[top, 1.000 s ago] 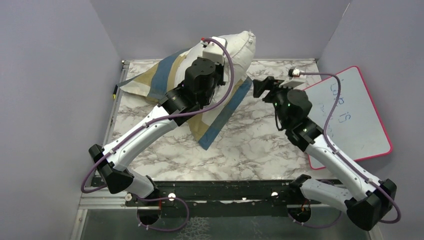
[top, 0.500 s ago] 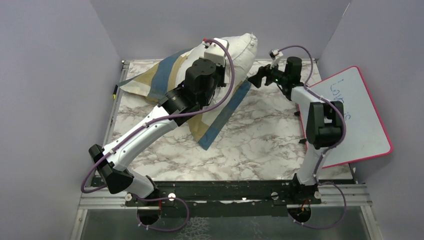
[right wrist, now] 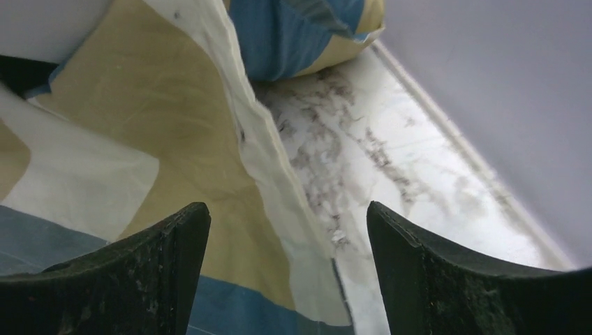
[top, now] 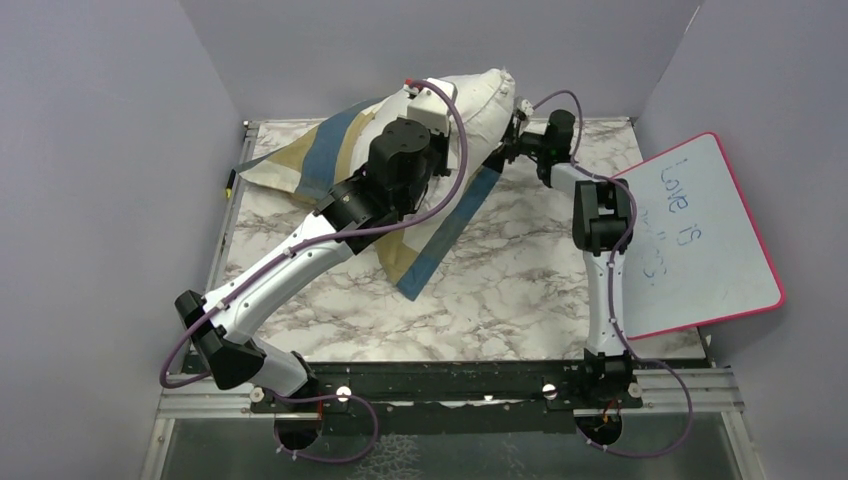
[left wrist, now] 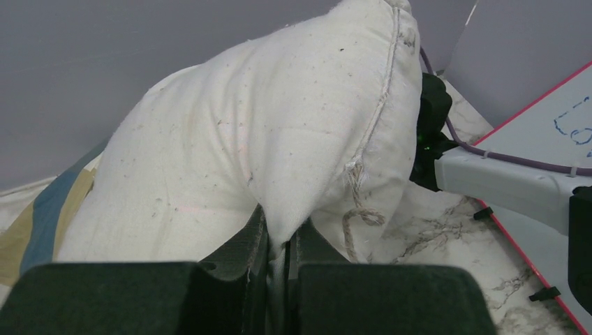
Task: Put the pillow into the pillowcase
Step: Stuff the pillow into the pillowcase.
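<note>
The off-white pillow (top: 478, 98) is raised at the back of the table, and its left part lies over the blue, tan and cream pillowcase (top: 300, 165). My left gripper (left wrist: 279, 241) is shut on a pinched fold of the pillow (left wrist: 279, 125), near a frayed cord at its seam. My right gripper (top: 510, 142) is open beside the pillow's right end, low over the table. In the right wrist view it (right wrist: 286, 209) straddles the cream hem of the pillowcase (right wrist: 105, 139), which slants between its fingers.
A pink-rimmed whiteboard (top: 700, 240) with blue writing leans at the right. Grey walls close in the back and both sides. The marble tabletop (top: 520, 280) shows in front of the fabric. My stretched right arm (top: 600, 230) runs along the whiteboard's left edge.
My right arm has stretched out from the middle right of the table to the pillow's right end at the back. The left arm and its grip have stayed put.
</note>
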Tool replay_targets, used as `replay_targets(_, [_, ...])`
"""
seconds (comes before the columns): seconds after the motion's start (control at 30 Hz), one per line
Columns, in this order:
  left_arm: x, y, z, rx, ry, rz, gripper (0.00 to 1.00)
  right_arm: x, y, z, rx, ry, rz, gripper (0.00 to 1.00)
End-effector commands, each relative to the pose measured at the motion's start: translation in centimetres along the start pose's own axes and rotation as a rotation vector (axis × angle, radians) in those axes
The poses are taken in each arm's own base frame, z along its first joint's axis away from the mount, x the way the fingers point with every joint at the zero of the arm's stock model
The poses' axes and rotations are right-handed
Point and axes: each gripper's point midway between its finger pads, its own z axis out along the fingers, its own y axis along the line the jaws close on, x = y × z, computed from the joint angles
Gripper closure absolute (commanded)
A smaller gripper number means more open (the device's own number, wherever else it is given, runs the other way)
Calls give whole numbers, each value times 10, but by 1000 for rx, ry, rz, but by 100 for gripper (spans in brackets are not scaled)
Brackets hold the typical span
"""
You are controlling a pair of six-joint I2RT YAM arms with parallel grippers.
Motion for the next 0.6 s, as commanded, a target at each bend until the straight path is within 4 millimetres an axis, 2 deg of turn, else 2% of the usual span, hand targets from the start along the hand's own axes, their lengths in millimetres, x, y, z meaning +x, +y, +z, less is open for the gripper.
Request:
replay_targets(0.0, [-51, 18, -13, -56, -137, -56, 100, 8, 29, 18, -160, -5, 69, 14])
replay_targets(0.07, [-51, 19, -11, -68, -138, -45, 100, 16, 34, 26, -139, 28, 135, 18])
replay_targets(0.17, [-48, 22, -6, -98, -134, -26, 100, 21, 53, 28, -170, 77, 198, 37])
replay_targets(0.2, [-47, 22, -4, -102, -132, -23, 100, 23, 63, 27, -187, 84, 206, 40])
replay_targets(0.27, [-45, 21, -3, -102, -130, -25, 100, 21, 76, 23, -205, 86, 216, 42])
replay_targets(0.43, [-42, 24, -1, -118, -131, -17, 100, 20, 92, 12, -165, 149, 300, 43])
replay_targets(0.57, [-42, 26, -1, -129, -129, -8, 100, 22, 113, 2, -143, 162, 345, 39])
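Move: Back along the pillowcase's open edge lies the stretch of hem the right hand goes for: about 8 cm back from this hand, 6 cm to its left and 5 cm lower. The pillow's middle is roughly 12 cm left of the hand, about level fore and aft and 12 cm above; the case's blue corner is some 30 cm back, 17 cm left and 10 cm lower. From the left hand, that hem stretch lies about 15 cm ahead, 7 cm right and 32 cm below. Dipping first, then drawing back and a little left under the pillow's right end, the right hand travels about 9 cm back, 4 cm left and 4 cm down to the hem. Its fingers keep pointing left, close from nearly wide to a bit over half open, and the wrist rolls some 20 degrees, forward side down. The left hand stays, still pinching the pillow up. ##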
